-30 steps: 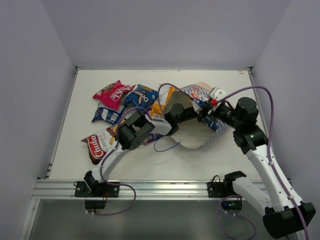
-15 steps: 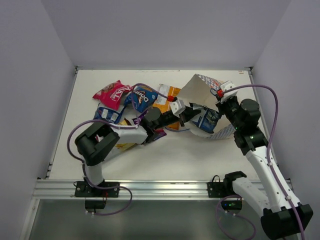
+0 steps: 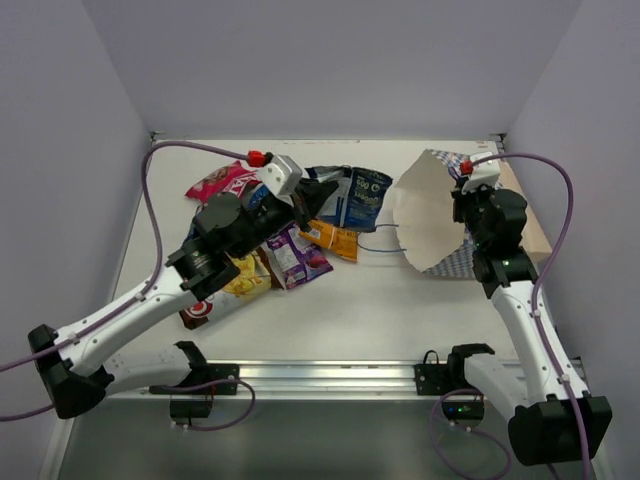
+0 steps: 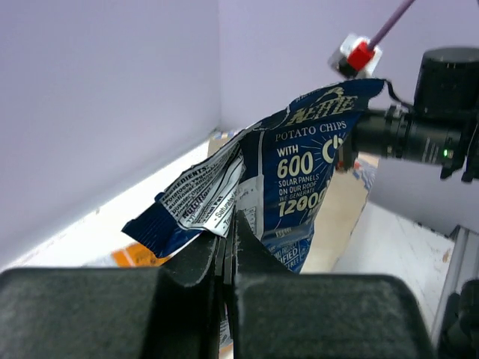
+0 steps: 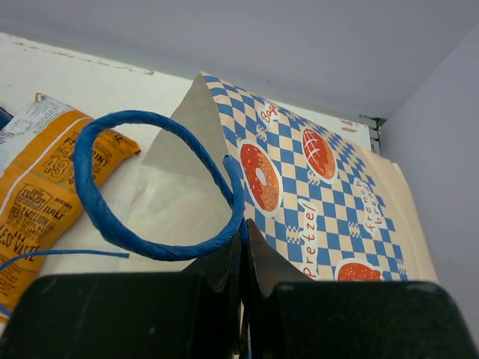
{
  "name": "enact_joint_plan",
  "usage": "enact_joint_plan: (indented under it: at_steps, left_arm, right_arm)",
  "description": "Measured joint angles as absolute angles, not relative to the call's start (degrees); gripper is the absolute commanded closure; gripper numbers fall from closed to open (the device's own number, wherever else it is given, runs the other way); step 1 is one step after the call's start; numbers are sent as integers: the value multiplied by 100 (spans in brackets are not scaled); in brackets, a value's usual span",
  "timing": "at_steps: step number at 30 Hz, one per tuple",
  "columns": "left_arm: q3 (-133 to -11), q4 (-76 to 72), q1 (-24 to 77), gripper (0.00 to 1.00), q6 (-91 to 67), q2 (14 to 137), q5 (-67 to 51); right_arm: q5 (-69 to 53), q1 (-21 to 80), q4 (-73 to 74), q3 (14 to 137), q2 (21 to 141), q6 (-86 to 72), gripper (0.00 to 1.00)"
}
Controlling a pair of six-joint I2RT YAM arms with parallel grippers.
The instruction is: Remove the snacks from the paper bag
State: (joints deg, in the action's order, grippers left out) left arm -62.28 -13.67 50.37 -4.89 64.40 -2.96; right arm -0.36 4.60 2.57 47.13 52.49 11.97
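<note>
My left gripper point(image 3: 316, 193) is shut on a dark blue potato chips packet point(image 3: 357, 197) and holds it above the table, left of the paper bag point(image 3: 428, 215). In the left wrist view the jaws point(image 4: 230, 224) pinch the packet's point(image 4: 307, 172) lower edge. My right gripper point(image 3: 463, 210) is shut on the bag's rim by a blue cord handle point(image 5: 97, 217) and holds the bag up, cream inside facing left. The checkered outside point(image 5: 322, 202) shows orange-red logos. Pink-red point(image 3: 220, 183), purple point(image 3: 296, 256), orange point(image 3: 335, 240), yellow point(image 3: 246, 276) and red-brown point(image 3: 199, 306) packets lie on the table.
The packets are piled on the table's left half, partly under my left arm point(image 3: 150, 300). A loose blue cord point(image 3: 378, 240) trails from the bag. An orange packet point(image 5: 41, 187) lies beside the bag's mouth. Walls close in at the back and both sides.
My left gripper pulled away from the bag's mouth, up and to the left, with the dark blue packet in it. My right gripper drew the bag right.
</note>
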Motion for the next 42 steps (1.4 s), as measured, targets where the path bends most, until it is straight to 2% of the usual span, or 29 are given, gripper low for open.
enact_joint_plan:
  at_steps: [4,8,13,17,19,22,23,25,26,28,37,40,41,42]
  left_arm:
    - [-6322,108,5033,100,-701,5953,-187]
    - [-5896,1175,5033,100,-1039,5964,-436]
    - [-5159,2034,5030,100,-1249,6514,-821]
    - [-5043,2222,5000,100,-1236,7314,-939]
    - [-5046,2174,4943,97,-1210,7658,-965]
    - [-5124,2104,4792,73,-1070,8267,-921]
    - [-5201,2091,4753,51,-1020,8464,-886]
    - [-5400,2084,4694,35,-917,8807,-823]
    - [-5518,2091,4683,16,-880,8936,-797]
    - [-5771,2112,4678,0,-790,9083,-755]
    - [-6947,2248,4676,0,-790,8720,71]
    - [-7199,2246,4652,0,-827,8379,591]
    - [-7255,2246,4619,0,-845,8241,762]
    - [-7303,2246,4576,0,-860,8112,945]
  right_arm:
    - [-32,390,303,4803,5352,939,100]
    - [-30,327,408,5094,5485,681,100]
    - [5,290,604,5627,5673,309,100]
    - [34,252,781,6097,5907,-84,100]
    - [34,239,875,6324,6062,-294,100]
    - [32,220,1000,6617,6300,-617,100]
    - [34,211,1020,6687,6375,-738,100]
    - [30,165,1048,6766,6504,-963,100]
    - [23,139,1066,6781,6571,-1072,100]
    - [-75,-25,1098,6781,6718,-1278,100]
    - [-534,-1100,913,6403,7352,-1955,100]
    - [-587,-1208,823,6342,7382,-2010,86]
    - [-602,-1214,805,6340,7382,-2016,68]
    - [-607,-1212,792,6340,7380,-2029,59]
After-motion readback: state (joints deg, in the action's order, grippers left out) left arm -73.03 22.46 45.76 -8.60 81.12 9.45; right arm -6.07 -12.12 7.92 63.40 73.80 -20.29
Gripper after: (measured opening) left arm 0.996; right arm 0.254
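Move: The left hand already pinches the navy chip packet; the bare near table it is bound for lies about 38 cm below and 4 cm back, with no sideways offset. From that hand the purple packet is some 10 cm ahead and 5 cm left, the yellow packet 2 cm ahead and 24 cm left. The right hand holds the blue handle; the tipped paper bag's middle is about 5 cm ahead, 5 cm right and 15 cm below it. Down fast, about 34 cm and slightly back and left, the left hand carries the navy packet while its fingers tip steeply downward; it opens wide low over the near table, lets go, then rises half that way, heading forward. Still gripping the handle, the right hand lifts forward about 6 cm, rolling left side up, then sinks and goes right to stand the bag, its fingers just starting to part. ##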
